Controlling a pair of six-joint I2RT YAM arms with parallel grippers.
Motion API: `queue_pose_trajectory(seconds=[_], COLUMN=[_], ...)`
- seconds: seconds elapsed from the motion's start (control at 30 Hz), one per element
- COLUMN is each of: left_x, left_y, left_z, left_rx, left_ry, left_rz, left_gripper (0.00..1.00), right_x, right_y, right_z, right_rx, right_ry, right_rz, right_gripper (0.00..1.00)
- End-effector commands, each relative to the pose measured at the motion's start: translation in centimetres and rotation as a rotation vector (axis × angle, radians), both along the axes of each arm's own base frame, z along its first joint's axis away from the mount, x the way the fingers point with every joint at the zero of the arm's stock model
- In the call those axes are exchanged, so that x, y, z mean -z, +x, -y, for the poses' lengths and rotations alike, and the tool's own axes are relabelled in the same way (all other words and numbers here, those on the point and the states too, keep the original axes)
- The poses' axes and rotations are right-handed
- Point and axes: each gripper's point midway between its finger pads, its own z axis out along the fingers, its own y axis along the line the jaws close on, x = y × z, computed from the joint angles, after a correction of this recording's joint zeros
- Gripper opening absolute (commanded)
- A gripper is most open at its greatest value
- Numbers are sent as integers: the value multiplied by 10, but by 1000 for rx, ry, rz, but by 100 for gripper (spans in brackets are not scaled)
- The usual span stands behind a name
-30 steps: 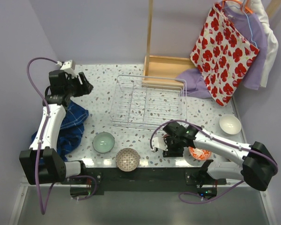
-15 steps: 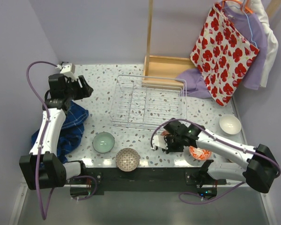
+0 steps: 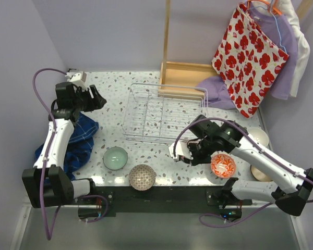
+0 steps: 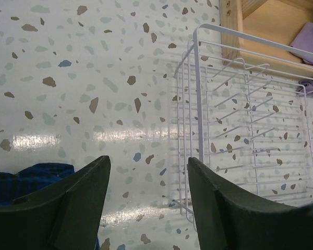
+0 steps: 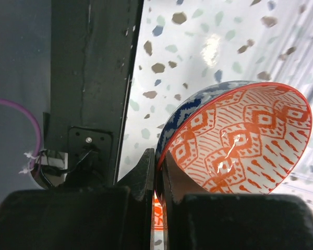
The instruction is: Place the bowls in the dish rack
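My right gripper (image 5: 160, 161) is shut on the rim of an orange patterned bowl (image 5: 240, 140) with a blue outside, held tilted above the table. From above, that gripper (image 3: 180, 152) is just in front of the clear dish rack (image 3: 164, 112), and the arm hides most of its bowl. A second red patterned bowl (image 3: 223, 165) sits on the table beside it. The pale green bowl (image 3: 115, 158) and the brown net-patterned bowl (image 3: 142, 177) sit front left. The white bowl (image 3: 258, 136) is partly hidden by the right arm. My left gripper (image 3: 96, 96) hangs open left of the rack (image 4: 250, 130), with nothing between its fingers (image 4: 78, 198).
A blue cloth (image 3: 78, 140) lies along the left side under the left arm. The shallow wooden box (image 3: 185, 78) stands behind the rack, with purple cloth and a red flowered bag (image 3: 250, 57) at the back right. A tan rim (image 3: 260, 173) shows under the right arm.
My right gripper shut on the orange bowl's rim and lifted it, and the arm rose. The red bowl beside it now shows fully. The left arm barely moved.
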Motion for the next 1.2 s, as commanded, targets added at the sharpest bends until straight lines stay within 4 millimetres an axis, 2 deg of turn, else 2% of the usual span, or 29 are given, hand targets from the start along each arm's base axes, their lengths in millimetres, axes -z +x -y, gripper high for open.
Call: queue_pose_trajectory(seconds=[0.0,0.03,0.07,0.1,0.17,0.2,0.27,0.3,0.4,0.5,0.8,0.93,1.07,1.1,1.17], left_x=[-3,5,-1,6,-1,5,7,15,27,38,65,78,79,80,79], left_y=[12,14,18,19,25,26,28,29,31,32,29,32,34,33,35], left_z=[6,12,15,25,37,52,59,63,72,81,108,104,102,103,102], left_rx=[65,84,105,140,202,248,273,284,304,328,403,375,361,360,353], left_ry=[8,9,24,29,71,84,114,112,96,94,114,148,149,145,144], left_rz=[32,7,20,-5,13,-3,-10,-32,-68,-93,-146,-186,-197,-203,-205], left_gripper=[66,66,67,67,66,67,67,67,67,67,67,63,47,39,29], right_x=[-26,-31,-33,-41,-42,-53,-53,-65,-74,-79,-71,-70,-72,-73,-74], right_y=[4,12,19,35,52,75,101,122,155,174,199,204,210,211,213], right_z=[-2,-11,-17,-25,-38,-41,-45,-45,-45,-42,-32,-28,-26,-26,-25], right_rx=[-5,2,18,53,106,172,273,325,400,437,563,605,623,625,630], right_ry=[-6,8,22,67,101,152,171,219,254,272,281,285,284,285,285], right_rz=[-8,3,10,41,6,27,-13,4,44,105,158,167,186,192,200], right_gripper=[0,0,0,0,0,0,0,0,0,0,0,0,0,0,0])
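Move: The right hand, already pinching the red-lined bowl's rim, has the dish rack's middle about 23 cm ahead, 10 cm to its left and 13 cm below. The orange bowl is level with it, some 15 cm to its right; the brown patterned bowl lies 5 cm back and 21 cm to its left. For the left hand, the rack's left rim is about 11 cm to the right, 1 cm ahead and 10 cm below; the blue cloth lies 17 cm back, 7 cm left. Right fingers keep the red-lined bowl's rim pinched and carry it up about 5 cm and forward some 20 cm over the right part of the dish rack, turning roughly 35 degrees clockwise. The left hand swings right and sinks, about 10 cm each, tipping down and turning clockwise, then starts closing its fingers around the rack's left rim. ##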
